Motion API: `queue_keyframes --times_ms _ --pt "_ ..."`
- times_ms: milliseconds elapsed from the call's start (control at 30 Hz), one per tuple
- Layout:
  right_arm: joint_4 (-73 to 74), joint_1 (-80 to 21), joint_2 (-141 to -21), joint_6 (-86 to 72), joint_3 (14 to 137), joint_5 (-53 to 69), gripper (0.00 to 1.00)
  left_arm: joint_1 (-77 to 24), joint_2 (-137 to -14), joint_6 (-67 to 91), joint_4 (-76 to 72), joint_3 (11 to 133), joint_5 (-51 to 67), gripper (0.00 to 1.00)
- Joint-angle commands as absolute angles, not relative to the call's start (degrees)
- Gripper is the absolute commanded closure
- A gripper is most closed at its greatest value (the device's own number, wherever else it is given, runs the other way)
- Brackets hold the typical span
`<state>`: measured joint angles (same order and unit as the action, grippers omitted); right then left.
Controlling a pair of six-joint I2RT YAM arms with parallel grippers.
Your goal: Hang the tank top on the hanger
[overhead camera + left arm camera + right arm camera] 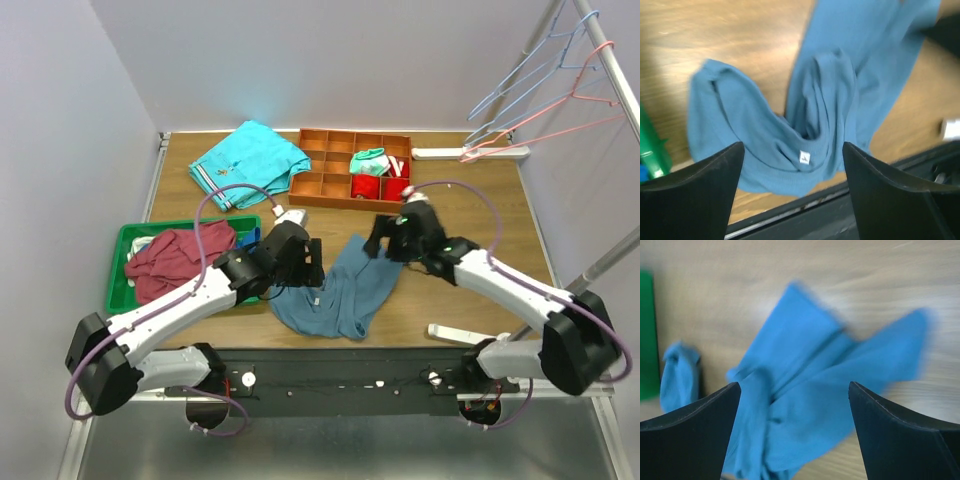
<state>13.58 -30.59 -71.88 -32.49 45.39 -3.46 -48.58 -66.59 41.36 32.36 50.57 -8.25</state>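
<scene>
The steel-blue tank top (340,290) lies crumpled on the wooden table between my two arms. My left gripper (311,264) hovers at its left edge, open; the left wrist view shows the tank top (830,100) with its small white label below and beyond the spread fingers, nothing held by that gripper (793,146). At the cloth's upper right end my right gripper (383,240) is open too. In the right wrist view the tank top (810,390) lies under the wide gap of that gripper (794,385). The pink hanger (560,125) hangs on the rack at the far right.
A green bin (125,290) at the left holds a maroon shirt (175,260). A turquoise shirt (250,160) and an orange divided tray (330,170) lie at the back. A light blue hanger (530,70) hangs beside the pink one. A white bar (455,333) lies near the front right edge.
</scene>
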Motion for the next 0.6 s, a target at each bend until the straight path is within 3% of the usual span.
queue_keyframes --times_ms 0,167,567 --pt "11.16 -42.17 -77.95 -33.83 50.01 -10.19 0.06 -44.39 -64.34 48.86 34.1 50.02 -15.91 0.21" --pt "10.55 -47.45 -85.51 -35.68 52.82 -13.44 0.13 -39.46 -66.17 47.9 35.16 49.4 -16.61 0.32" --pt "6.16 -47.72 -90.61 -36.47 50.01 -10.81 0.31 -39.2 -81.89 47.46 32.17 53.17 -24.24 0.39"
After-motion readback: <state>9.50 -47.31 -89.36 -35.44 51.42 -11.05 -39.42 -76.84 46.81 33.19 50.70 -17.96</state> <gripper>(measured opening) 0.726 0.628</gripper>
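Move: The tank top's left shoulder strap lies about 9 cm ahead of the left hand, 3 cm to its left and some 12 cm below. The green basket is centred 25 cm left of that strap and about level with it. From the right hand, the tank top's right shoulder strap is roughly 14 cm left, 1 cm ahead and 11 cm down, with the left strap 10 cm beyond it to the left and the compartment tray about 22 cm ahead and 11 cm left. Leftward and forward, the left hand goes over the cloth towards the left strap, then sinks about 5 cm, turning some 20 degrees counter-clockwise. The right hand sweeps about 9 cm left and 5 cm down, drawing slightly back, towards the right strap. Both empty grippers close partway without visible contact, the fingers staying well apart. ##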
